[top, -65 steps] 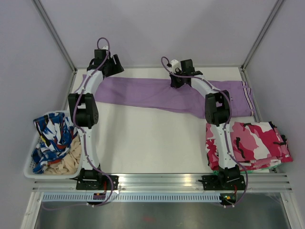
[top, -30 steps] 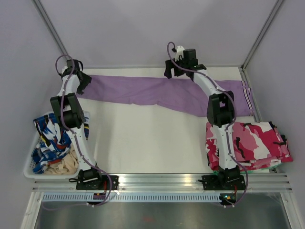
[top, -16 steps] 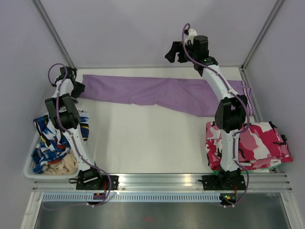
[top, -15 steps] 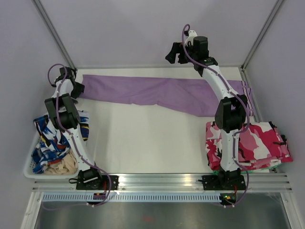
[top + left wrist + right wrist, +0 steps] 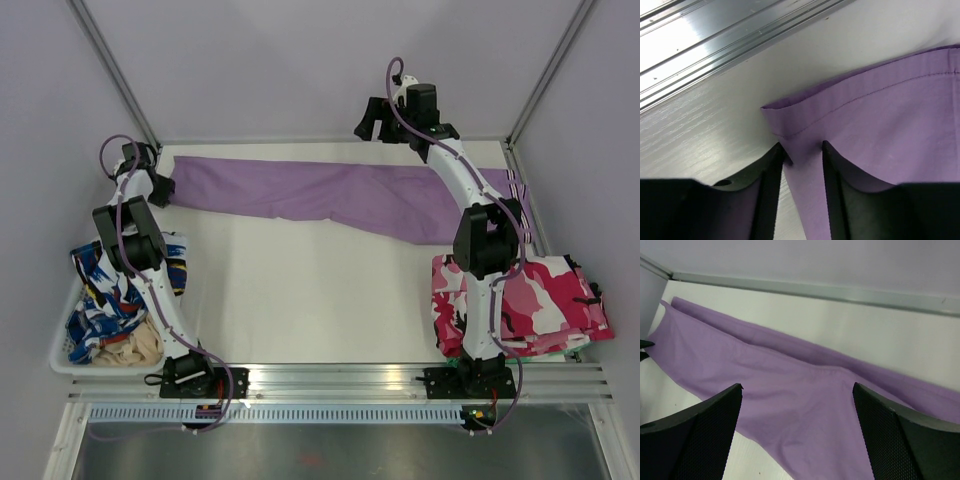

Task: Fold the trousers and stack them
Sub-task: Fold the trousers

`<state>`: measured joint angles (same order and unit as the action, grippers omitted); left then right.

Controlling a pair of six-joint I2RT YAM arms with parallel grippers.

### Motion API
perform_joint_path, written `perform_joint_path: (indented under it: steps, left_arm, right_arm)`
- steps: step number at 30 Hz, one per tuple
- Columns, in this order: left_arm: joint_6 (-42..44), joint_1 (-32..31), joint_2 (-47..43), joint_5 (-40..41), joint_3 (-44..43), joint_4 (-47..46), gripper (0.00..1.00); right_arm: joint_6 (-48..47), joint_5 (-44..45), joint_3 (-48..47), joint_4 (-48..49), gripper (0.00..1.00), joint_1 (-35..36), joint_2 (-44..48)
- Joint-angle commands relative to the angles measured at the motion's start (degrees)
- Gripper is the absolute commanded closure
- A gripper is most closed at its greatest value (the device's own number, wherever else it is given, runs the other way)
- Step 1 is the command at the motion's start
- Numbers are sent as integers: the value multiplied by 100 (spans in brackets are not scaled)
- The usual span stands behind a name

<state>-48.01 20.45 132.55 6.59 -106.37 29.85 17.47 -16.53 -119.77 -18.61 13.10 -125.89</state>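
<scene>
The lilac trousers (image 5: 340,195) lie stretched flat along the back of the table, the leg ends at the left and the waist at the right. My left gripper (image 5: 160,182) is down at the left leg end. In the left wrist view its jaws (image 5: 802,150) straddle the hemmed corner of the trousers (image 5: 880,125). They are partly open, and a raised fold of cloth stands between the fingers. My right gripper (image 5: 378,118) hangs wide open above the back edge. Below it are the trousers (image 5: 790,380), and nothing is between its fingers (image 5: 797,387).
A folded pink, white and black camouflage garment (image 5: 530,300) lies at the right front. At the left front, a white basket (image 5: 60,350) holds blue-and-white clothing (image 5: 105,290). An aluminium frame rail (image 5: 715,45) runs just beyond the leg end.
My left gripper slid left to the trouser leg's end and narrowed its jaws round the hem. My right arm rose off the trousers toward the back wall, its gripper opening wide.
</scene>
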Motion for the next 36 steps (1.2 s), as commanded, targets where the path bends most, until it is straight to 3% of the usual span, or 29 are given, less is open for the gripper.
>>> perform_joint_path:
  steps: [1, 6, 13, 19, 28, 36]
  left_arm:
    - [125, 3, 95, -439, 204, -532, 58]
    - [195, 12, 78, -589, 309, -901, 98]
    - [871, 12, -624, -370, 520, -1912, 98]
    - [1461, 21, -1582, 69, 1003, -2711, 98]
    - [1531, 100, -3032, 562, 2339, -3748, 98]
    - [1514, 311, -3912, 264, 3297, -4294, 98]
  right_arm:
    - [116, 168, 304, -519, 2, -18, 477]
    - [-16, 406, 594, -740, 2, -1, 705]
    - [-771, -473, 718, -837, 3, 403, 653]
    - [-1474, -438, 402, -1109, 7, 966, 4]
    - [-1132, -1053, -721, -626, 7, 1256, -1173]
    - [-1334, -1132, -575, -521, 7, 1502, -1518]
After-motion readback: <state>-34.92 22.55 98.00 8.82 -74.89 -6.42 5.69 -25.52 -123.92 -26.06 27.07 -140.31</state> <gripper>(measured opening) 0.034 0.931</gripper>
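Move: The left hand is down at the trousers' near left corner, about 1 cm ahead of it and 1 cm below; the far left corner is some 10 cm ahead and 2 cm right. From the right hand, the middle of the trousers is about 11 cm back, 16 cm left and 20 cm below. The trousers' striped right end is roughly 16 cm back and 44 cm right of the right hand, equally low. Forward about 3 cm, low over the table, goes the left hand as its half-open fingers shut and pinch the trousers' near left corner; it then lifts quickly, some 20 cm, drawing back and a little left at the end while tilting its fingertips up. The right hand, fingers kept wide, swings left, sinks and draws back towards the middle of the trousers, turning counter-clockwise. ##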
